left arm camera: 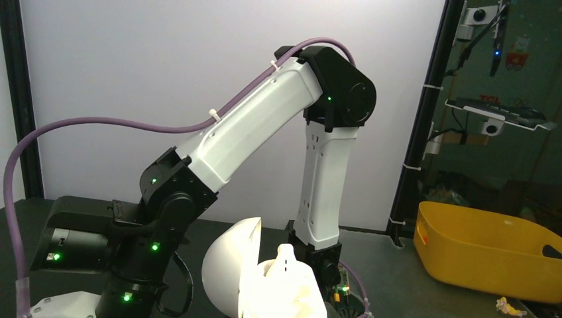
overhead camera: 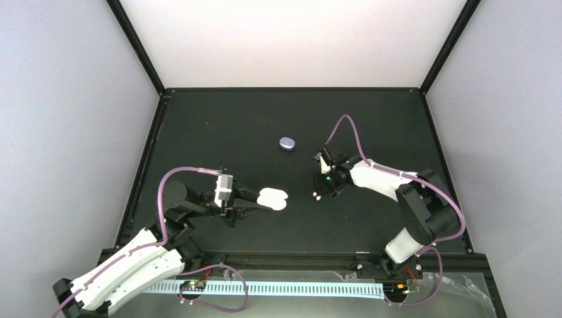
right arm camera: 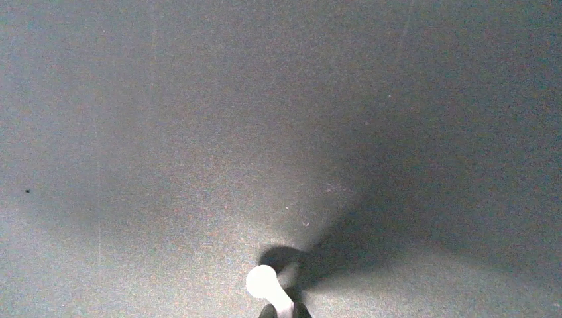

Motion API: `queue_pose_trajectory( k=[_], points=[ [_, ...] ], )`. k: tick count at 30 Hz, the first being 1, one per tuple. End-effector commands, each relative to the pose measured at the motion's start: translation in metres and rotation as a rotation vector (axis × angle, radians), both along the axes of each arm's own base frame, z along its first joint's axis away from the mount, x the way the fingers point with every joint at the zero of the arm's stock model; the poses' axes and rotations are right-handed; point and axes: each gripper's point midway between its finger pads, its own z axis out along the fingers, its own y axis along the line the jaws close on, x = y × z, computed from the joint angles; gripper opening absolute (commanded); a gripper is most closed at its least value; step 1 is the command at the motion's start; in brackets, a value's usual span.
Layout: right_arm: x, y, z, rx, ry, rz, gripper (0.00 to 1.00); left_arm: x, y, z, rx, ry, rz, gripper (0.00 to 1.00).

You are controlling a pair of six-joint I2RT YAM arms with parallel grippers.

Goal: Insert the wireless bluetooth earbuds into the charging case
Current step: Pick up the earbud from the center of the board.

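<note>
A white charging case point(overhead camera: 273, 199) lies open left of the table's middle, and my left gripper point(overhead camera: 257, 203) is shut on its near side. In the left wrist view the case's lid point(left arm camera: 228, 271) stands up and one white earbud point(left arm camera: 285, 262) sits upright in the base. My right gripper point(overhead camera: 318, 193) hangs low over the mat to the right of the case. In the right wrist view its dark fingertips point(right arm camera: 268, 311) are shut on the stem of another white earbud point(right arm camera: 263, 281), whose round head casts a shadow on the mat. No purple earbuds are in view.
A small closed purple case point(overhead camera: 286, 142) lies on the black mat point(overhead camera: 219, 132) behind both grippers. The right arm point(left arm camera: 325, 172) stands close behind the white case in the left wrist view. A yellow bin point(left arm camera: 490, 248) sits off the table.
</note>
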Motion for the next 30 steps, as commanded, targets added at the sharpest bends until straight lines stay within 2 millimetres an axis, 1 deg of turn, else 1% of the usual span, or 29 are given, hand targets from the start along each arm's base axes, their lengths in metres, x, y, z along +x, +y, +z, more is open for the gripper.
queue_pose_trajectory(
  k=[1,2,8,12,14,16,18,20,22,24,27,28,30],
  points=[
    [-0.002,0.001,0.01,0.022,-0.036,-0.013,0.01,-0.003,0.0,0.006,-0.016,-0.023,-0.013,0.02],
    [0.0,0.0,0.015,0.03,-0.053,-0.021,0.01,-0.003,0.0,0.006,-0.015,-0.022,-0.011,0.01],
    [0.006,0.001,0.07,0.121,-0.198,-0.046,0.01,-0.003,0.0,0.007,-0.017,-0.026,-0.007,0.02],
    [0.002,0.003,0.111,0.195,-0.292,-0.017,0.01,-0.002,0.001,0.008,-0.021,-0.028,0.0,0.02],
    [-0.004,0.003,0.138,0.238,-0.347,0.015,0.01,-0.001,0.001,0.009,-0.023,-0.029,0.006,0.02],
    [-0.013,0.003,0.168,0.289,-0.42,0.059,0.01,-0.001,0.002,0.01,-0.027,-0.034,0.013,0.02],
    [-0.028,0.002,0.203,0.342,-0.526,0.13,0.01,-0.001,0.003,0.013,-0.031,-0.043,0.02,0.02],
    [-0.047,-0.002,0.237,0.395,-0.63,0.203,0.01,0.0,0.004,0.014,-0.034,-0.05,0.033,0.01],
    [-0.067,-0.008,0.266,0.428,-0.713,0.266,0.01,0.001,0.005,0.016,-0.033,-0.059,0.044,0.02],
    [-0.082,-0.017,0.285,0.424,-0.767,0.307,0.01,0.003,0.005,0.016,-0.028,-0.069,0.055,0.02],
    [-0.098,-0.029,0.301,0.389,-0.808,0.348,0.01,0.005,0.004,0.02,-0.018,-0.087,0.068,0.01],
    [-0.102,-0.033,0.303,0.371,-0.805,0.36,0.01,0.006,0.003,0.021,-0.013,-0.091,0.069,0.02],
    [-0.109,-0.039,0.315,0.351,-0.835,0.387,0.01,0.007,0.001,0.024,-0.006,-0.102,0.07,0.02]
  ],
)
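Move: The right hand already pinches the white earbud close over the board. The open white charging case it is headed for lies about 17 cm back, 10 cm left and 31 cm above that hand. The purple case lies on the board some 17 cm ahead and 8 cm left of the right hand, about 2 cm lower. The left hand already holds the charging case, its middle about 2 cm to the right of that hand's finger pads. Lift the right gripper fast, about 32 cm up from the board, nearly straight at first, then drawing back some 9 cm as it nears the height of the white charging case. Keep the earbud pinched, and swing the fingers up by nearly 60 degrees, from pointing down to pointing left and forward with a slight dip. ##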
